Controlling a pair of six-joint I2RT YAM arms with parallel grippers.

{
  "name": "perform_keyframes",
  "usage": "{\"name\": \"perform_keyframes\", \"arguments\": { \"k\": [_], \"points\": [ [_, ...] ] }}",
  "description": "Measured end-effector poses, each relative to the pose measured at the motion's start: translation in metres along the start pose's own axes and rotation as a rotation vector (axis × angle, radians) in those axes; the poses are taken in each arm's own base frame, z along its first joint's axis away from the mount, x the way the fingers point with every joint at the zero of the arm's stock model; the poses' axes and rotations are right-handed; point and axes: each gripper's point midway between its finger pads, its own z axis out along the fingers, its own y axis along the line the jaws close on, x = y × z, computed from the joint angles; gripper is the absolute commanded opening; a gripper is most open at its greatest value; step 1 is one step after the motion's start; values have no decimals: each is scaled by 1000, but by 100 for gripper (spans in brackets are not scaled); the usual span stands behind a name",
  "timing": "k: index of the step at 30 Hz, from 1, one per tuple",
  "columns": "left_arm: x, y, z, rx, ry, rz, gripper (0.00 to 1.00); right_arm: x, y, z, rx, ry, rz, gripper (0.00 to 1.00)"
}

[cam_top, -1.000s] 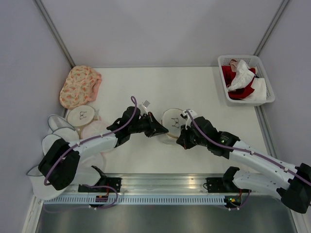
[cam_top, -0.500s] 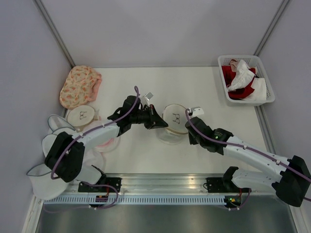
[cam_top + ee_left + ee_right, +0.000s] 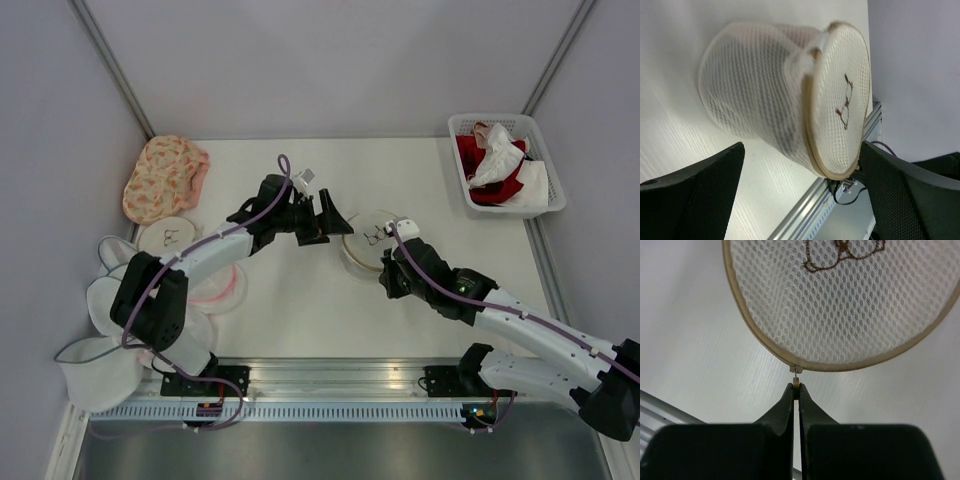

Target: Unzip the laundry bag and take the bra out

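Observation:
The laundry bag (image 3: 372, 238), a cream mesh drum with a tan zip rim and a small bra icon on its flat top, lies tipped on the table's middle. My left gripper (image 3: 337, 216) stands open just left of it, its fingers (image 3: 700, 190) spread to either side of the bag (image 3: 765, 100) without touching. My right gripper (image 3: 796, 386) is shut on the zipper pull (image 3: 796, 380) at the lid's near rim, below the lid (image 3: 840, 305); from above the right gripper (image 3: 386, 264) sits at the bag's near side. The bra is hidden inside the mesh.
A peach floral bag (image 3: 165, 175) and several round white pouches (image 3: 165, 238) lie along the left edge. A white basket (image 3: 548, 205) with red and white clothes stands at the far right. A metal rail (image 3: 330, 375) runs along the near edge.
My left gripper has opened and let go of the bag, moving away from the rail. The bag shifted right and farther back. The right gripper stays shut on the zipper pull.

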Motion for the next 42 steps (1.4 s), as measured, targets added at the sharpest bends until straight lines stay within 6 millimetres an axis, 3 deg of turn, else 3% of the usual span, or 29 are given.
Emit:
{"name": "perform_keyframes", "arguments": {
  "k": [7,11,14,15,17,23,29,37,42],
  "points": [
    [68,-41,-20,50,53,-13,100,-4,47,1,-245,15,-14,0],
    [98,-38,-16,55,100,-59,92,-5,65,2,-337,24,-21,0],
    [108,-27,-15,34,115,-98,63,-6,71,2,-368,23,-23,0],
    [109,-25,-14,29,115,-109,38,-7,73,2,-376,20,-22,0],
    [107,-27,-14,39,104,-121,19,-7,75,1,-387,19,-22,1],
    [103,-33,-13,62,84,-114,4,-3,72,-1,-387,25,-22,0],
    [102,-32,-13,56,82,-116,2,10,57,-3,-324,56,-8,0],
    [94,-23,-14,33,69,-117,3,35,-8,13,47,110,43,0],
    [86,-25,-11,41,94,-85,6,26,-44,18,274,49,71,0]
  ]
}}
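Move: The open left hand is bound for the laundry bag's near-left zip rim, about 6 cm back, 2 cm to its right and 3 cm lower; the lid's middle is roughly 3 cm back, 5 cm right and 4 cm below. For the right hand, already pinching the zip pull, that rim is about 4 cm ahead, 5 cm left and at hand height, the lid's middle some 7 cm ahead, 2 cm left, slightly lower. The left hand sweeps back about 11 cm, edging right and finally dipping, and shuts on the near-left rim, pinching both zip tapes, while the right hand, keeping the pull, carries it some 7 cm left towards it and turns counter-clockwise. With the rim held by the left fingers, the right hand reverses and draws the pull about 10 cm right along the near edge, away from them, sinking and finally easing forward, as the wrist swings back clockwise some 30 degrees. ##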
